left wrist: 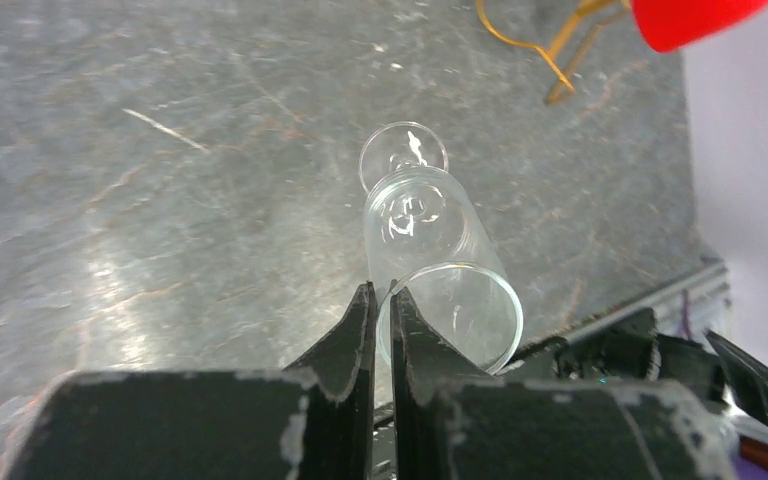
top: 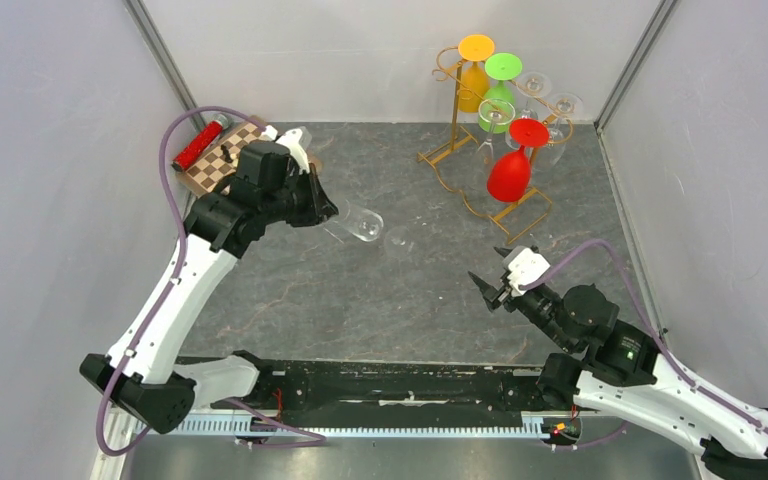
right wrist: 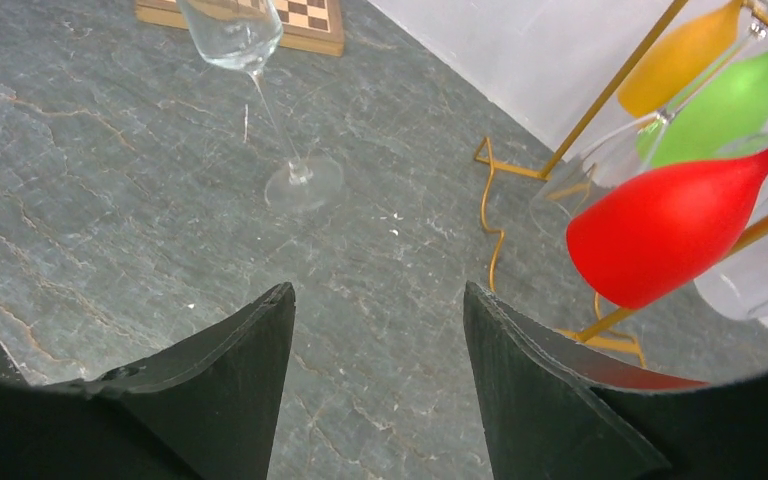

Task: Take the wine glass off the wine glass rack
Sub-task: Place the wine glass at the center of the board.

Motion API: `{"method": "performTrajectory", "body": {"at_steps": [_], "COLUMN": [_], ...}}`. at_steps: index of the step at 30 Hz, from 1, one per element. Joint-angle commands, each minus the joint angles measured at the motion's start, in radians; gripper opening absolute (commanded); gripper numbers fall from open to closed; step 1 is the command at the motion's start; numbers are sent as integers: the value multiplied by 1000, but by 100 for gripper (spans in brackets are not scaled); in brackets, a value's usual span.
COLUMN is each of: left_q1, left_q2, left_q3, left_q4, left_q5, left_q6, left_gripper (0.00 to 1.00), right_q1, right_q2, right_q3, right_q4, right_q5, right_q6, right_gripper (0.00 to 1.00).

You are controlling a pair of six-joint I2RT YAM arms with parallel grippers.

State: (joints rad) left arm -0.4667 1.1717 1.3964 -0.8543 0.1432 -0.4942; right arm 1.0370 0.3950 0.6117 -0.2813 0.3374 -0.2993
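A clear wine glass is held tilted over the table's middle, its foot raised off the stone surface. My left gripper is shut on the rim of its bowl, one finger inside and one outside. The gold wine glass rack stands at the back right with a red glass, a green one, an orange one and clear ones hanging upside down on it. My right gripper hovers open in front of the rack, with only bare table between its fingers.
A chessboard with a red cylinder lies at the back left, behind the left arm. White walls close in the table on three sides. The rack's wire base reaches toward the middle.
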Motion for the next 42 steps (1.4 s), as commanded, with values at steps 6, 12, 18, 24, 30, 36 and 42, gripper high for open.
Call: {"method": "performTrajectory", "body": {"at_steps": [6,12,18,24,30,36,42], "left_q1": [21,100,187,252,279,287,293], "left_q2": [101,134,164,194,229,253,282], "left_q3": [208,232,208,182,168,165,176], "left_q4": [-160,-193,-192,-188,-193,-195,-206], "left_q5": [-317,-384,-378,-384,-401,-412,-425], "left_q6": [112,131,142,158,160,164,170], "left_gripper": [2,2,2,2,2,2,2], "right_q1": [3,3,3,3,3,3,3], "right_q2": [66,97,78,72,70,72,75], "right_q3": [130,142,119,102,94,89,95], "right_q4": [-130,-160,-142,-144,-149,-149,-150], "right_q5": [3,-38,-67,-89,-89,-89,-80], "right_q6": [162,194,191,187,182,176,175], "right_gripper": [66,66,66,67,66,67,67]}}
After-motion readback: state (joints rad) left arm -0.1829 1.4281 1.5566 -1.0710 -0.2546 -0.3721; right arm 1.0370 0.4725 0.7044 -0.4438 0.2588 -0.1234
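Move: The left hand already holds the clear wine glass by its rim, foot outward and down. The centre of the chess board it is bound for lies about 38 cm ahead, some 27 cm to this hand's left and 27 cm below. On it, the black chess piece stands about 7 cm farther out and 8 cm left of the centre; the red tube lies some 11 cm farther out and 16 cm left of the centre. From the right hand, the board's centre is roughly 47 cm ahead, 70 cm left and 25 cm lower. Still pinching the glass by the rim with nearly shut fingers, the left hand swings about 15 cm left and some 7 cm forward towards the board, sinking about 5 cm, mostly in the later part. The wrist turns counter-clockwise by roughly 25 degrees and tips the fingers more steeply down, bringing the foot of the glass under the hand. ##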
